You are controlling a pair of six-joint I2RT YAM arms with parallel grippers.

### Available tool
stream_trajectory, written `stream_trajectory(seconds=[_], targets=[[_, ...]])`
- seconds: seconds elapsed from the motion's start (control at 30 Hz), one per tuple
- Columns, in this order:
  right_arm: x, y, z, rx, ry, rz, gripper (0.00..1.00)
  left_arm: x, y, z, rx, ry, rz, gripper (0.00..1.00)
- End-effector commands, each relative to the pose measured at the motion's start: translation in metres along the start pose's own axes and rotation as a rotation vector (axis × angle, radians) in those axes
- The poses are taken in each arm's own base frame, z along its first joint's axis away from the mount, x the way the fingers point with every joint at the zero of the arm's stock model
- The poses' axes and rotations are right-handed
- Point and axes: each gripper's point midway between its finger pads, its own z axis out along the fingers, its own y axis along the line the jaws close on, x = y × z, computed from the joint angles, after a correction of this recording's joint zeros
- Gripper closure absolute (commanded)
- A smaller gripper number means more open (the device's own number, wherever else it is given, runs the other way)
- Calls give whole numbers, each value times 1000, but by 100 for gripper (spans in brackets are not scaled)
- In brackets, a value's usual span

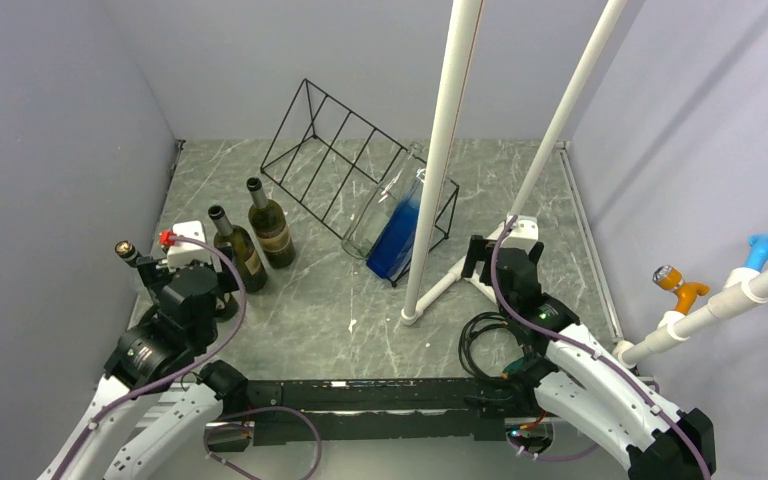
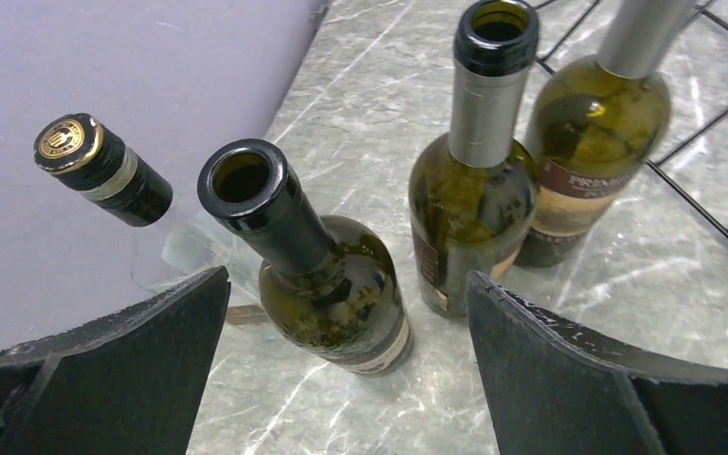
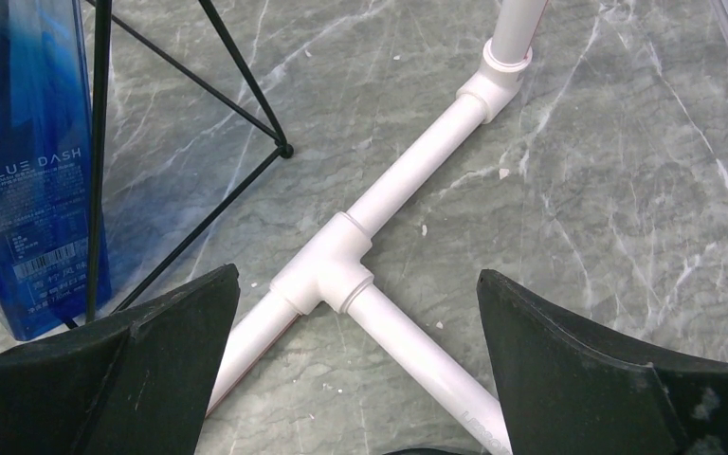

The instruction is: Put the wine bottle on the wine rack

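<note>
The black wire wine rack stands at the back of the table, with a blue bottle and a clear bottle leaning on its right end. Three green wine bottles stand upright in the left wrist view: an open-necked one nearest, another and a third behind it. My left gripper is open, above and just short of the nearest bottle, gripping nothing. My right gripper is open over a white pipe joint, holding nothing.
A clear bottle with a gold-and-black cap stands by the left wall. White pipe stands rise from the table right of the rack. The rack's corner and the blue bottle lie left of the right gripper.
</note>
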Motion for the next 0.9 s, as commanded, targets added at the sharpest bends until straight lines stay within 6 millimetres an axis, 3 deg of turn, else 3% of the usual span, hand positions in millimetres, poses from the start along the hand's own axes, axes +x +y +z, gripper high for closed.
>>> stream_trajectory(seconds=[0.0,0.3,0.6,0.87], targets=[[-16,3,-1,-4,-47,36,0,-9,11,11,-142,-44,-59,0],[-12,8,5,-14,-36,26,0,2,17,30,-184,-41,-106,2],[-8,9,7,-20,-38,28,0,10,12,45,-162,21,-108,29],[-7,10,8,-28,-39,31,0,14,12,45,-157,35,-93,56]])
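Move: The nearest green wine bottle stands about 5 cm ahead of the left hand and 4 cm to its left, its middle some 12 cm below the fingers. The gold-capped bottle is about 9 cm to the left of it and level with it. The second green bottle stands 6 cm farther out and 8 cm to the right of it, and the third 11 cm farther and 14 cm right. From the right hand the nearest bottle lies about 56 cm left, 4 cm back, about level. Towards the neck of the nearest green bottle goes the left hand, open at first: mostly left, then forward, sinking all the while, roughly 3 cm each way, and turning some 10 degrees counter-clockwise. Once the neck is nearly between them, the fingers close to about half their opening; a touch on the glass can't be made out yet. ##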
